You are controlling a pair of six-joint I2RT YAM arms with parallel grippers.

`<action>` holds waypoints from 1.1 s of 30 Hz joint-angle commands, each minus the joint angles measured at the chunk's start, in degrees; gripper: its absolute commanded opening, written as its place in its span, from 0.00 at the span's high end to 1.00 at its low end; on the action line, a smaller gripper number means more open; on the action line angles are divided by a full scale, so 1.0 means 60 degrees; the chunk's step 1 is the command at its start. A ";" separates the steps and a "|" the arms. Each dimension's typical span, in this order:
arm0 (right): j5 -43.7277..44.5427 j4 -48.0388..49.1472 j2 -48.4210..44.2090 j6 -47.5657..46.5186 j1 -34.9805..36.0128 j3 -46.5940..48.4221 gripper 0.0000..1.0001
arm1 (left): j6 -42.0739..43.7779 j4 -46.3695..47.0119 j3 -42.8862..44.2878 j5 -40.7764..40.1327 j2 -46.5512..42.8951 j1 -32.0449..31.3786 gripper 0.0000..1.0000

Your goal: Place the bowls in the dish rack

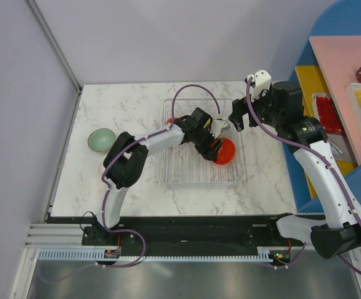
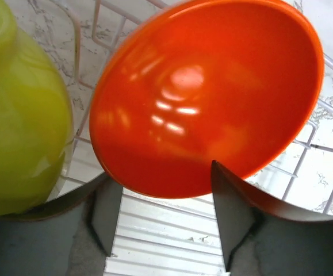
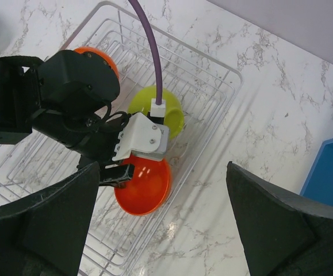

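Note:
The clear dish rack [image 1: 168, 169] stands mid-table. A red-orange bowl [image 1: 226, 152] leans tilted near its right wall, its hollow facing my left wrist camera [image 2: 201, 98]. My left gripper [image 1: 217, 138] reaches into the rack, open. Its fingertips [image 2: 228, 190] sit at the bowl's lower rim, and the ribbed rack floor [image 2: 172, 230] shows between them. Beside it stands a lime-green bowl [image 2: 16, 126] [image 3: 175, 115], and an orange bowl [image 1: 172, 120] [image 3: 100, 56] sits further back. A mint bowl [image 1: 101, 139] rests on the table at left. My right gripper [image 1: 239, 119] [image 3: 160, 172] hangs open above the rack's right edge.
A blue shelf unit [image 1: 355, 18] with a pink board and small packages stands off the table's right side. Grey walls close the left and back. The left arm's forearm [image 1: 125, 163] and its purple cable [image 1: 196, 90] cross over the rack.

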 commanded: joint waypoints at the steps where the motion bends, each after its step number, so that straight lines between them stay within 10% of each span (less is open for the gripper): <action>1: -0.0250 0.0254 -0.0270 0.0164 -0.0060 -0.0109 0.02 | -0.0312 0.0346 0.0355 -0.0073 0.0161 0.0005 0.41; 8: -0.0279 0.0371 -0.0285 0.0237 -0.0104 -0.0284 0.03 | -0.0297 0.0332 0.0282 -0.0190 0.0059 0.0004 0.98; 18: -0.0848 0.0547 0.0242 0.1421 -0.0177 -0.0109 0.02 | 0.0156 0.0170 -0.0624 0.0013 -0.1989 0.0384 0.98; 33: -0.8359 0.1776 0.2087 0.3459 -0.0323 -0.0621 0.02 | 0.0128 0.0917 -0.2003 0.3573 -0.4658 0.2729 0.98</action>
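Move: Just to the right of the left fingers, about 4 cm, 1 cm back and 2 cm below, is the middle of the red bowl standing in the dish rack, its near rim between the open jaws. From that hand the green bowl lies 8 cm ahead and level sideways, the second red bowl 9 cm ahead and 14 cm left. The right hand hovers high, that first bowl some 29 cm below, 3 cm ahead, 4 cm left. Closing on the rim's left side, the left fingers pinch the red bowl, then lift it about 17 cm out of the rack while carrying it some 11 cm left and slightly forward, fingers tipping up towards level. As it rises, the open right hand travels 8 cm left towards it, sinking 4 cm and turning its fingers down and leftward. ##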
